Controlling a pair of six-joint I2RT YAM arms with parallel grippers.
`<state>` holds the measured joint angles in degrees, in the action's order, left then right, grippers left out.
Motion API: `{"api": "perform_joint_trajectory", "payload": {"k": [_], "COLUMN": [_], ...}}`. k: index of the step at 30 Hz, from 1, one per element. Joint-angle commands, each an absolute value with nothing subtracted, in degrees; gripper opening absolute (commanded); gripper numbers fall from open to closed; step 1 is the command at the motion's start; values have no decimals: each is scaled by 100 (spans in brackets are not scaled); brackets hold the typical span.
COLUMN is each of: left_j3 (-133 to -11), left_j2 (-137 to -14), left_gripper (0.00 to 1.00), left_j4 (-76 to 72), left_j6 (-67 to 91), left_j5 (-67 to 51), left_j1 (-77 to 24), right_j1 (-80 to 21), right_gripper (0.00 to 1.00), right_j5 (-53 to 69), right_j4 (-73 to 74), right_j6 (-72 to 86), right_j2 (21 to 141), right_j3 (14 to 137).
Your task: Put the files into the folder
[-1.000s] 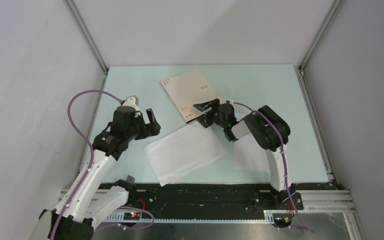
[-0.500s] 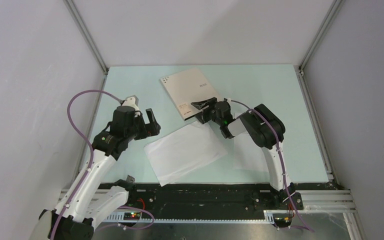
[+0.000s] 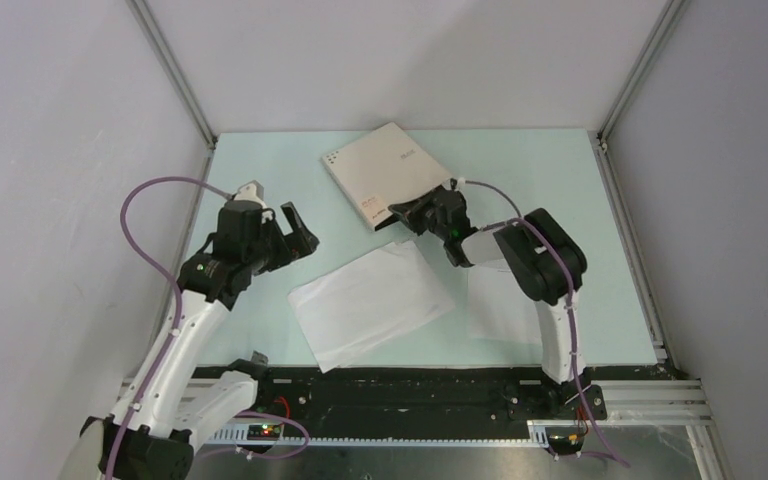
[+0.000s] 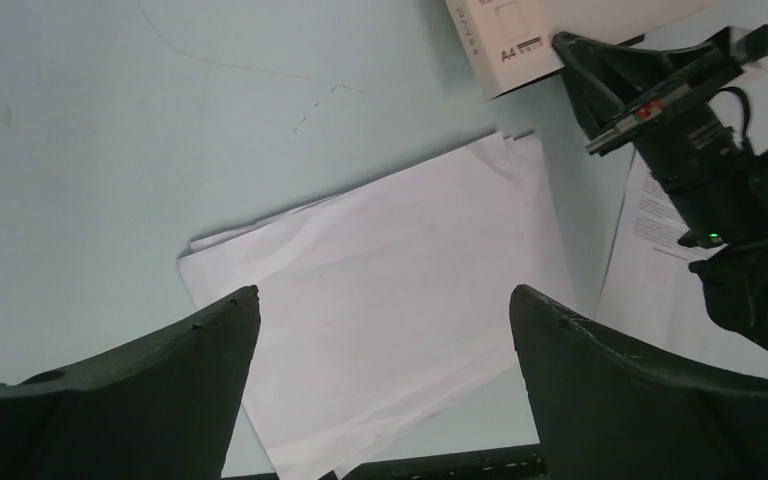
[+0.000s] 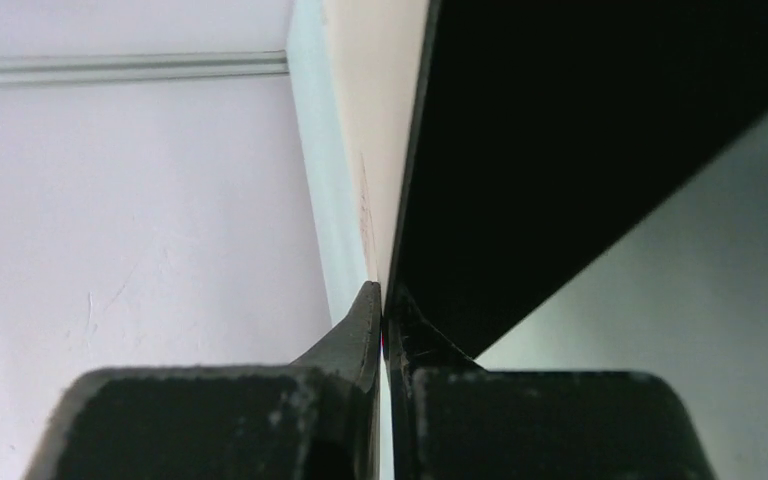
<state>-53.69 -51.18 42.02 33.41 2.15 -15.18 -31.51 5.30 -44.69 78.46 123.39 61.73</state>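
The cream folder [image 3: 385, 172] lies at the table's back centre, its near edge raised. My right gripper [image 3: 407, 212] is shut on that edge; in the right wrist view the jaws [image 5: 384, 295] pinch the cover, cream outside [image 5: 370, 120] to the left and black inside [image 5: 580, 130] to the right. One plain white file [image 3: 370, 300] lies in the middle of the table. A second file with faint print [image 3: 500, 305] lies partly under the right arm. My left gripper [image 3: 295, 228] hovers open above bare table, behind and left of the plain file [image 4: 400, 230], touching nothing.
Pale green table top [image 3: 260, 170] with grey walls on three sides and metal frame posts at the back corners. A black rail [image 3: 400, 390] runs along the near edge by the arm bases.
My right gripper has closed on the folder's near edge, and the folder has shifted back and tilted up. The left arm has risen slightly.
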Motion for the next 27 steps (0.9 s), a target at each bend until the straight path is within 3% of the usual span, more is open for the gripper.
{"api": "perform_joint_trajectory", "payload": {"k": [1,10,15,27], "left_j3": [-5827,-6300,-6529,-7080], "left_j2": [-5393,-5869,-6274,-6962], "left_gripper": [100,100,100,100], "left_j4": [4156,3944,3720,3398], "left_j6": [3700,3863,4144,4613], "left_j5": [-113,-545,-795,-1388], "left_j1": [-1460,-1459,-1459,-1464], "right_j1": [-3040,-3132,-3529,-5793], "right_gripper": [0,0,0,0], "right_j5": [456,45,-901,-4007], "right_j4": [-3771,-1543,-245,730], "right_j6": [6435,3603,2039,137], "right_j2": [11225,9342,8319,7410], "right_j3": [6472,6874,6903,6161]}}
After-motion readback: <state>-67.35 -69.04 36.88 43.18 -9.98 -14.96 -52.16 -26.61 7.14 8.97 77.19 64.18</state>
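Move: At the front edge of the folder, the right hand already has its top cover pinched; the folder's middle lies about 9 cm ahead, 3 cm left and 4 cm lower. From that hand the white files are roughly 23 cm back and 7 cm left, the printed sheet 20 cm back and 27 cm right. The open left hand has the folder some 24 cm ahead, 16 cm right and 18 cm below; the white files are 7 cm back and 11 cm right. Lifting the pinched folder cover, the right hand goes up fast by nearly 20 cm, then draws back about 14 cm and slightly right towards its base. All the while it rolls some 75 degrees about its fingers' line, left side going down, grip still shut. The left hand, wide open, moves about 6 cm forward and as much right towards the cover, rising a little. ##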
